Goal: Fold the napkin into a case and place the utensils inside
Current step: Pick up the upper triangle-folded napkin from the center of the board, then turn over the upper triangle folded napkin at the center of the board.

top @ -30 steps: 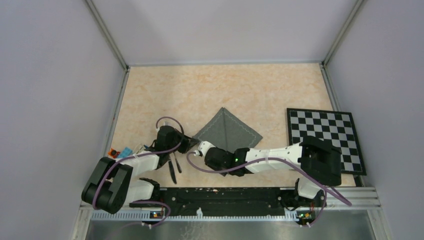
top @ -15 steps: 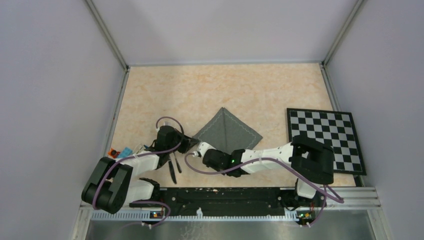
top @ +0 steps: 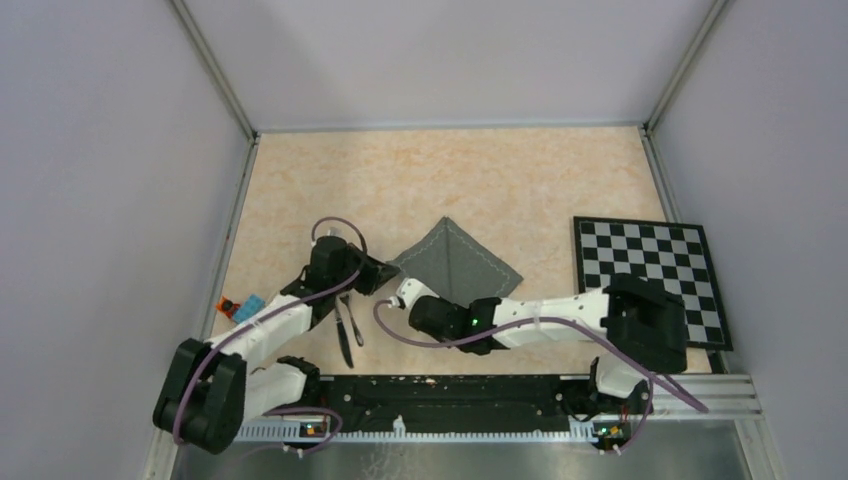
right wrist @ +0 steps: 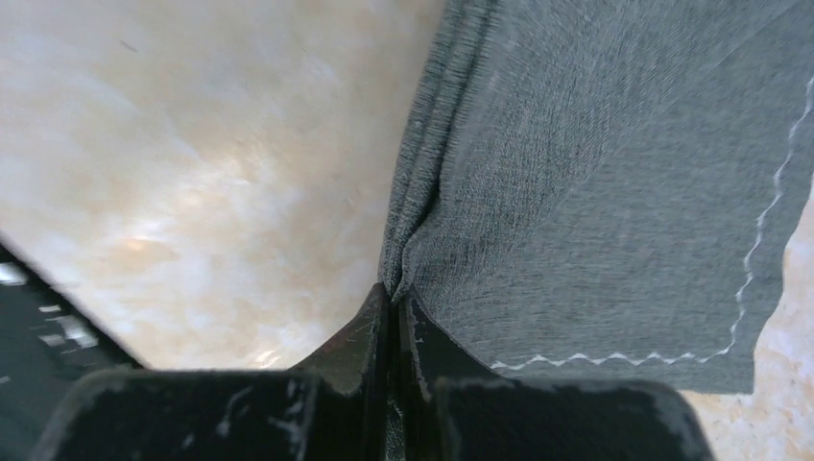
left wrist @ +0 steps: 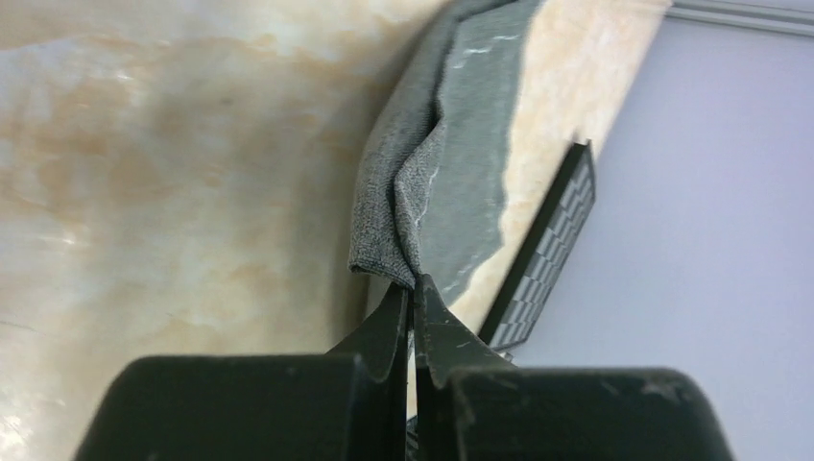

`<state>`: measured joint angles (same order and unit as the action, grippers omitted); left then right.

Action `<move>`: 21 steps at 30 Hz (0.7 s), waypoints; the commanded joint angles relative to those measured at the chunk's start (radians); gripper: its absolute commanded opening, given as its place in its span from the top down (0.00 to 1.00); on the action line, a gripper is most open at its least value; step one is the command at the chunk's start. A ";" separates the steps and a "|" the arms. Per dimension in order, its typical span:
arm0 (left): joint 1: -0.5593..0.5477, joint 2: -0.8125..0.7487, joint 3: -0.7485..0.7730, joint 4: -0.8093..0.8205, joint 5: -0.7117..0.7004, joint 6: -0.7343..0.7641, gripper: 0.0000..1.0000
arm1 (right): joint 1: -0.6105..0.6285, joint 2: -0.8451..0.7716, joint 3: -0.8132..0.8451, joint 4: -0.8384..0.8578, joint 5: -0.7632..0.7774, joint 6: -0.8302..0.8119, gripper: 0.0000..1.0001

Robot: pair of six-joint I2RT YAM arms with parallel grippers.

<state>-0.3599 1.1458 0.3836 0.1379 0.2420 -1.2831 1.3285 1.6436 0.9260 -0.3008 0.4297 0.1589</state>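
Note:
The dark grey napkin (top: 457, 261) lies folded in the middle of the table, its stitched hem showing along the right edge. My left gripper (top: 387, 273) is shut on its left corner; in the left wrist view the cloth (left wrist: 451, 163) bunches up right at the closed tips (left wrist: 413, 288). My right gripper (top: 404, 293) is shut on the folded near-left edge, and the fabric (right wrist: 595, 163) puckers where the jaws (right wrist: 392, 293) pinch it. The utensils (top: 347, 325), two slim pieces, lie side by side on the table under the left arm.
A black-and-white checkered board (top: 652, 276) lies at the right, also seen edge-on in the left wrist view (left wrist: 542, 254). Small orange and blue items (top: 243, 304) sit by the left wall. A black rail (top: 450, 395) runs along the near edge.
My right gripper has closed on the napkin's edge. The left arm has shifted a little away from the near edge, keeping hold of the corner.

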 commanded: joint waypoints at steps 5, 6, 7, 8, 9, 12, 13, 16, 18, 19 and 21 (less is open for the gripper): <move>0.006 -0.286 0.261 -0.428 -0.138 0.025 1.00 | 0.010 -0.199 0.142 0.027 -0.429 0.123 1.00; 0.006 -0.337 0.301 -0.470 -0.166 0.046 1.00 | 0.010 -0.210 0.152 0.084 -0.514 0.156 1.00; 0.005 -0.369 0.343 -0.497 -0.203 0.077 1.00 | 0.011 -0.218 0.159 0.146 -0.606 0.209 1.00; 0.005 -0.397 0.392 -0.526 -0.245 0.113 1.00 | 0.011 -0.222 0.162 0.222 -0.687 0.251 1.00; 0.004 -0.414 0.463 -0.554 -0.296 0.146 1.00 | 0.008 -0.227 0.158 0.304 -0.782 0.298 1.00; 0.004 -0.392 0.612 -0.573 -0.340 0.276 1.00 | -0.017 -0.214 0.109 0.567 -0.950 0.452 1.00; 0.004 -0.356 0.657 -0.581 -0.338 0.307 1.00 | -0.035 -0.203 0.079 0.653 -0.997 0.515 1.00; 0.001 -0.201 0.727 -0.557 -0.267 0.377 1.00 | -0.107 -0.196 -0.075 0.913 -1.081 0.674 1.00; -0.026 -0.091 0.724 -0.511 -0.247 0.387 1.00 | -0.165 -0.209 -0.193 1.022 -1.119 0.746 1.00; -0.058 -0.044 0.717 -0.475 -0.272 0.397 1.00 | -0.200 -0.218 -0.262 1.085 -1.141 0.783 1.00; -0.132 0.074 0.725 -0.422 -0.348 0.425 1.00 | -0.274 -0.232 -0.389 1.166 -1.172 0.822 1.00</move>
<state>-0.4126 0.9817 1.1046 -0.5438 0.0689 -0.9421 1.0992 1.4334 0.7624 0.6678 -0.3923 0.7700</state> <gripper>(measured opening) 0.006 0.014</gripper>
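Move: My left hand already pinches the napkin's left corner, with the napkin's middle about 13 cm to its right, 1 cm back and 4 cm below. My right hand already holds the near corner, the middle lying some 12 cm straight ahead and 3 cm below. The fork lies roughly 9 cm left and 12 cm back of my left hand, 4 cm down, and the knife 11 cm left and 13 cm back of that hand. With both grips kept shut on the corners, I whip the napkin upward: each hand rises over 20 cm, and my right also sweeps about 13 cm left and somewhat back, rolling some 70 degrees so its fingers swing from pointing down to pointing left. My left tips up about 20 degrees as it rises. At the top both start down, easing forward and right. ##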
